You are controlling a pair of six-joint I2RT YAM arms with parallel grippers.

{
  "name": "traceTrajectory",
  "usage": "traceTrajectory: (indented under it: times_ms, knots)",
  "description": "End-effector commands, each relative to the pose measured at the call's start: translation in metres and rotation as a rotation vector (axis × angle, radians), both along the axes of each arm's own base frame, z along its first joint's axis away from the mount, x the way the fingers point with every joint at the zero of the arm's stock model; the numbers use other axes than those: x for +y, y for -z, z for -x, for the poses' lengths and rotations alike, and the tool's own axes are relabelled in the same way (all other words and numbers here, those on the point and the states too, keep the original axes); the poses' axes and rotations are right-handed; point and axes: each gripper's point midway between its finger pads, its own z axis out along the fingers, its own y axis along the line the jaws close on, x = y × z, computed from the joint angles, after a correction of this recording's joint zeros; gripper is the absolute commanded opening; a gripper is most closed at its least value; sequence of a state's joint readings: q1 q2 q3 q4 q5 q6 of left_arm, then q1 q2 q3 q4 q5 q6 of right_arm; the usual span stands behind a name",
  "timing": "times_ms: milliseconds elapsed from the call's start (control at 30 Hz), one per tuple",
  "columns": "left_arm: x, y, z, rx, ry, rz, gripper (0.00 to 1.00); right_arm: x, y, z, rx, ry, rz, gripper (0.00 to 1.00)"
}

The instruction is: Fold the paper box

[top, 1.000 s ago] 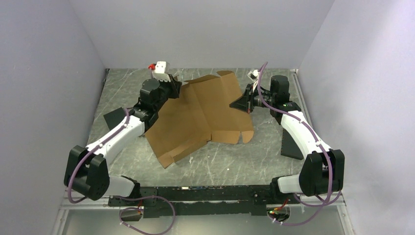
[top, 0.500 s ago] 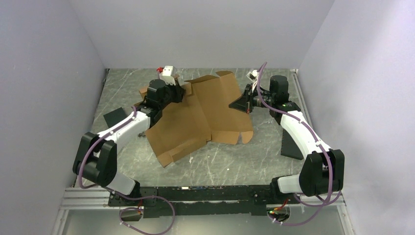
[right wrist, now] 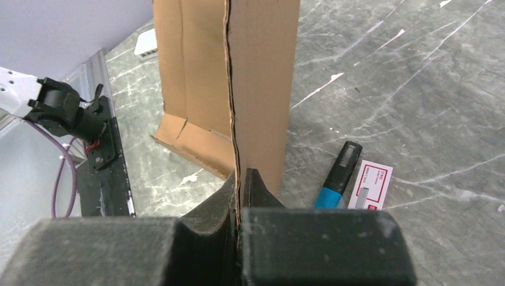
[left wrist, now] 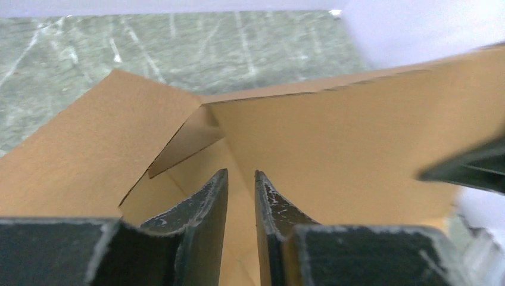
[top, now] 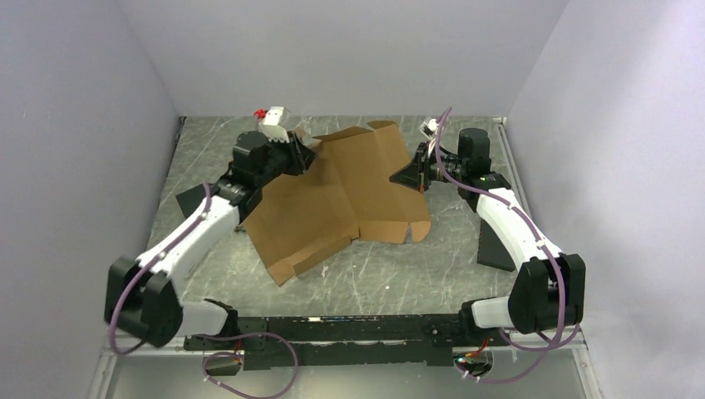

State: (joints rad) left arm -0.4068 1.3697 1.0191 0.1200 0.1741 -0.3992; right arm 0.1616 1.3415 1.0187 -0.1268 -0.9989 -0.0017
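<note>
The paper box [top: 341, 199] is a large brown cardboard sheet, partly raised off the table in the middle. My right gripper [top: 413, 176] is shut on its right edge. In the right wrist view that edge [right wrist: 262, 89] runs upright between the closed jaws of the right gripper [right wrist: 241, 173]. My left gripper [top: 298, 156] is at the middle of the sheet's far edge. In the left wrist view the left gripper [left wrist: 241, 174] has its jaws a narrow gap apart with nothing between them. The cardboard [left wrist: 333, 137] and a folded-in flap [left wrist: 184, 140] lie just beyond its tips.
A black pad [top: 195, 199] lies left of the sheet and another [top: 495, 245] near the right arm. A blue marker [right wrist: 339, 176] and a white card with red print [right wrist: 370, 186] lie on the marble table [top: 374, 274] by the right gripper. Walls close in on three sides.
The left arm has shifted slightly at the sheet's far edge, and its jaws have parted a little. The right gripper and the sheet's right edge have not moved.
</note>
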Motion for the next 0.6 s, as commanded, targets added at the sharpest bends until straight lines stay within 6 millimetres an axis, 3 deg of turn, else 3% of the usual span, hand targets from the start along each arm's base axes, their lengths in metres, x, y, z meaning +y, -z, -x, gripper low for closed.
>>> traceTrajectory:
  times_ms: [0, 133, 200, 333, 433, 500, 567]
  knots:
    - [0.001, -0.045, 0.062, 0.025, 0.106, 0.107, 0.32, -0.001, -0.016, -0.001, -0.084, 0.000, 0.010, 0.00]
    - [0.027, -0.035, 0.106, 0.081, 0.066, 0.078, 0.39, -0.001, -0.015, -0.002, -0.085, 0.003, 0.013, 0.00]
    - [0.046, -0.037, 0.128, 0.073, 0.017, 0.065, 0.38, -0.002, -0.014, -0.002, -0.084, 0.006, 0.015, 0.00]
    - [0.093, -0.018, 0.160, 0.107, -0.168, 0.022, 0.43, -0.002, -0.013, -0.003, -0.083, 0.008, 0.017, 0.00]
    - [0.126, 0.007, 0.177, 0.158, -0.340, 0.037, 0.62, -0.002, -0.011, -0.004, -0.079, 0.009, 0.018, 0.00]
    - [0.131, 0.026, 0.188, 0.205, -0.369, 0.067, 0.70, -0.003, -0.011, -0.004, -0.079, 0.010, 0.019, 0.00]
    - [0.123, 0.050, 0.193, 0.273, -0.344, 0.086, 0.77, -0.002, -0.010, -0.004, -0.078, 0.007, 0.019, 0.00]
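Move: The cardboard's left outer edge, the likeliest aim, has its middle about 13 cm back from the left hand, 14 cm to its left and 12 cm below. The folded far flap lies 8 cm left of that hand, 2 cm ahead and 5 cm down; the near flap sits about 20 cm back, 4 cm right and 18 cm below. From the right hand, the left edge is some 6 cm back, 37 cm left and 11 cm below. The folded far flap is left behind as the empty left hand swings back about 18 cm and some 11 cm left towards the cardboard's left outer edge, first rising 6 to 7 cm, then sinking most of that again. Its fingers spread from a quarter open to nearly three-quarters, and late on the wrist turns about 15 degrees counter-clockwise. The right hand stays put, still pinching the right panel's edge. ##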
